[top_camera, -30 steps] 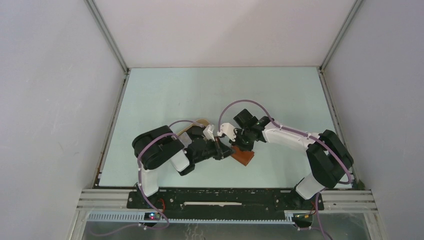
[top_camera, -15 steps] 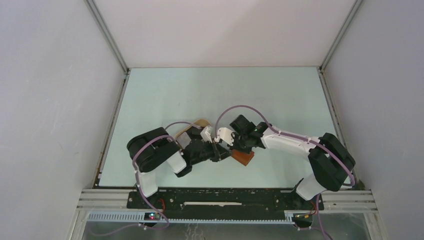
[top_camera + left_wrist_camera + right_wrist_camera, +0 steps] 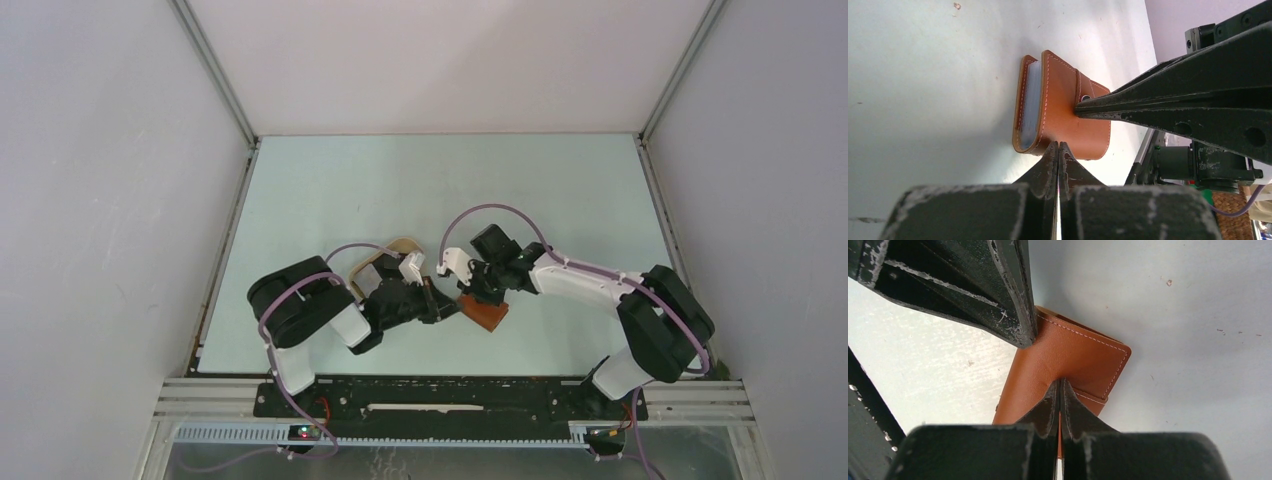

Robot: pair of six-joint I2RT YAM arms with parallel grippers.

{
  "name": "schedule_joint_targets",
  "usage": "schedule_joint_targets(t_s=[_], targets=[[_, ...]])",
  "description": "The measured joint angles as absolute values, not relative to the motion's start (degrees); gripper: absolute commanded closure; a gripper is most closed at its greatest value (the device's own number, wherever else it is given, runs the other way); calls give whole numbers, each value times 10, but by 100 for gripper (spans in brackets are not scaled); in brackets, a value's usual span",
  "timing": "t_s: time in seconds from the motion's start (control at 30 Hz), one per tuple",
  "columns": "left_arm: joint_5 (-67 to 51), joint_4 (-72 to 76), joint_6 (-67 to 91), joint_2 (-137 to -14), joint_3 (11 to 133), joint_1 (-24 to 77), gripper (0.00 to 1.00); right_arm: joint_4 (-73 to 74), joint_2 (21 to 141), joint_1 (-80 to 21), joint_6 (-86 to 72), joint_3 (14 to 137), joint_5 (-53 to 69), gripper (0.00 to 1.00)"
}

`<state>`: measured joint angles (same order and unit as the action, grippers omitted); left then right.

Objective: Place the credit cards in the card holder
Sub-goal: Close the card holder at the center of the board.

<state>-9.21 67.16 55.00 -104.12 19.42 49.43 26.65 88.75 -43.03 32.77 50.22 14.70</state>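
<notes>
The card holder [image 3: 488,316] lies folded on the table, a reddish-brown leather wallet [image 3: 1063,117] with white stitching. Pale edges of credit cards [image 3: 1030,100] show inside its fold in the left wrist view. My left gripper [image 3: 1058,146] is shut with nothing between its fingers, its tips touching the wallet's near edge. My right gripper [image 3: 1059,383] is also shut and empty, and its tips press on the leather top [image 3: 1083,357] beside the strap. In the left wrist view the right fingertips [image 3: 1083,106] sit next to the snap stud. From above, both grippers [image 3: 455,306] [image 3: 478,296] meet at the wallet.
A beige oval tray [image 3: 398,246] lies just behind my left wrist. Enclosure walls border the pale green table [image 3: 560,190] on three sides, and the black base rail [image 3: 450,395] runs along its near edge.
The left arm's elbow has slid left and a little nearer. The right wrist swung left, then back right. Both grippers stayed shut at the wallet, which has not moved.
</notes>
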Motion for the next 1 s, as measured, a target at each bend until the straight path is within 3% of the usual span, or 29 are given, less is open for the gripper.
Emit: schedule_joint_targets(t_s=[0.3,0.6,1.0], targets=[[-91,655,544,-1030,194,504,100,289,886,-378,337,506,244,86],[-80,622,533,-1008,196,512,100,361,915,-326,357,530,352,56],[-69,573,506,-969,196,520,100,431,895,-328,391,538,366,44]])
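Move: The right hand's shut fingertips are on the closed card holder beside its snap. The holder's middle is about 2 cm back of that hand, 1 cm left and 1 cm below. From the left hand, whose shut tips stand at the holder's left edge, that middle is level ahead, about 4 cm right and 1 cm below. The beige tray lies some 15 cm left and 8 cm farther out from the left hand. Backwards towards the base, about 4 cm, with some 2 cm each to the right and up, goes the right hand, after first easing up slightly off its press. Its fingers part to just over half open as the tips swing back some 20 degrees, one tip ending close by the snap, the other past the holder's edge. The left hand stays shut and nearly in place, no longer at the holder's edge. ##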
